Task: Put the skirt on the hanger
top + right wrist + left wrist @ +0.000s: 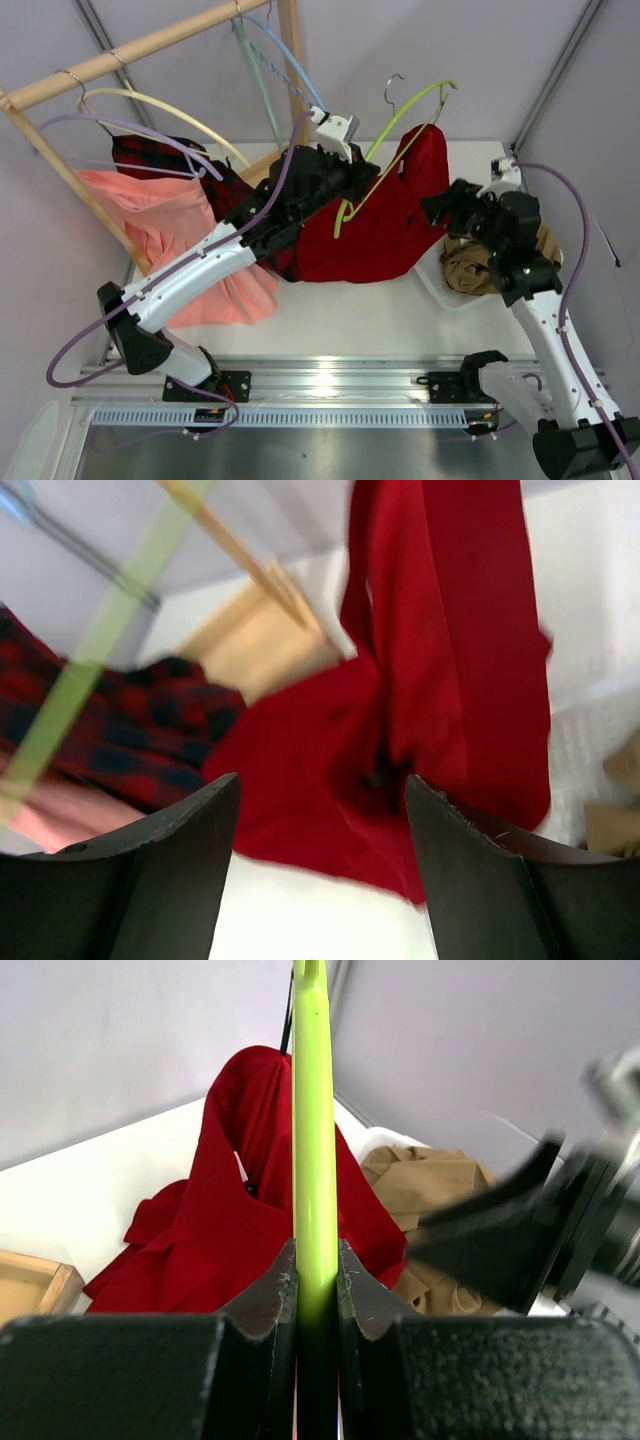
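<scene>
The lime hanger [395, 130] slants above the table's middle, its silver hook up at the back. My left gripper [366, 176] is shut on its bar, which shows as a green rod [313, 1140] pinched between the jaws in the left wrist view. The deep-red skirt [385, 225] lies bunched on the table, with one part raised to the hanger's far arm [255, 1070]. My right gripper [441, 209] hovers at the skirt's right edge, open, with nothing between its fingers [322, 790]. Beyond them the skirt [440, 670] takes up the middle of that view.
A wooden rack [140, 50] at the back left carries a light-blue hanger [285, 60], a cream hanger [170, 105], a plaid skirt [150, 155] and a salmon skirt [160, 225]. A white bin [440, 285] with tan cloth [470, 265] sits under the right arm.
</scene>
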Tool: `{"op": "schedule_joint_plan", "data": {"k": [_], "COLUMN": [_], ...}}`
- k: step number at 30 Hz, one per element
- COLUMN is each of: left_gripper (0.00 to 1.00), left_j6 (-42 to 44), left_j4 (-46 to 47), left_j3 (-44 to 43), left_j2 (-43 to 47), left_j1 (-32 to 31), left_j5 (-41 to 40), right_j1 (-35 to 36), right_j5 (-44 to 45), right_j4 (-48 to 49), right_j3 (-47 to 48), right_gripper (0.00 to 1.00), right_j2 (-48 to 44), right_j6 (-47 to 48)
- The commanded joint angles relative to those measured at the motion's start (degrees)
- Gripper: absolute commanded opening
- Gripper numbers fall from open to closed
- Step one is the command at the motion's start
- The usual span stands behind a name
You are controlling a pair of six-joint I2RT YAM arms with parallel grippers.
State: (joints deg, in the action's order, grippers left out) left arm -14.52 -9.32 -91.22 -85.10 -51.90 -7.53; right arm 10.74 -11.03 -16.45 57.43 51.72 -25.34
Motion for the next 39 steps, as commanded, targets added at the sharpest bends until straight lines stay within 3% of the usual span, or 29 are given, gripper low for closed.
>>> {"op": "schedule_joint_plan", "data": {"k": [1, 8, 23, 27, 30, 31, 32, 39], "left_gripper": [0.0, 0.0, 0.0, 0.0, 0.0, 0.0, 0.0, 0.0], "left_j6": [-1.65, -2.0, -1.03, -0.51, 0.02, 0.11, -0.06, -8.49], "left_j4": [12.48, 12.05, 10.03, 9.76, 7.48, 7.39, 7.13, 3.69], "left_j3": [-3.62, -2.65, -1.42, -2.03, -2.3, -2.12, -2.29, -3.97], "left_j2": [1.25, 0.81, 1.96, 2.22, 2.31, 2.39, 2.13, -0.24], "left_j1": [-0.04, -0.39, -0.66, -0.66, -0.57, -0.57, -0.48, 2.76], "left_j5": [-3.19, -2.23, -1.44, -1.34, -3.45, -4.07, -5.64, -6.63], "right_j1": [0.68, 3.14, 4.46, 4.9, 5.86, 6.74, 7.44, 17.99], "right_j5": [-3.9, 1.88, -4.35, -4.79, -4.97, -5.32, -5.76, -2.86], "right_j4": [3.41, 7.74, 15.39, 15.75, 15.83, 15.75, 15.83, 22.15], "right_j3": [-8.1, -14.01, -8.82, -8.83, -9.0, -9.0, -9.09, -13.04], "right_gripper": [0.73, 0.72, 0.71, 0.66, 0.42, 0.2, 0.13, 0.01], "right_j2": [-4.17, -3.12, 7.33, 12.6, 13.4, 13.14, 12.79, 2.6], "right_j6": [3.81, 4.95, 21.9, 23.85, 24.37, 24.55, 24.73, 25.08]}}
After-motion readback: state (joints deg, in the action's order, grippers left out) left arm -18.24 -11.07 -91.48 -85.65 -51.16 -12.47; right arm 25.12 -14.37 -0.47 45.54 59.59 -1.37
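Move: The skirt hangs from the hanger's far clip. Its loose near edge, which the open right hand goes for, is about 3 cm ahead of that hand, 4 cm to its left and 12 cm below. The hanger's far end stands some 20 cm ahead and 6 cm to the right, about 7 cm higher; the brown cloth lies roughly level, 11 cm to the right and 29 cm down. From the left hand, the loose edge is about 3 cm ahead, 10 cm right and 20 cm lower. The right fingers shut on the skirt's loose near edge and pinch it. To get there the hand drops about 10 cm, eases forward and left, then dips again; afterwards it draws left, back and slightly up, swinging some 20 degrees counter-clockwise with a roll. The left hand keeps its grip on the hanger, nearly still, drifting forward and left only at the end. ##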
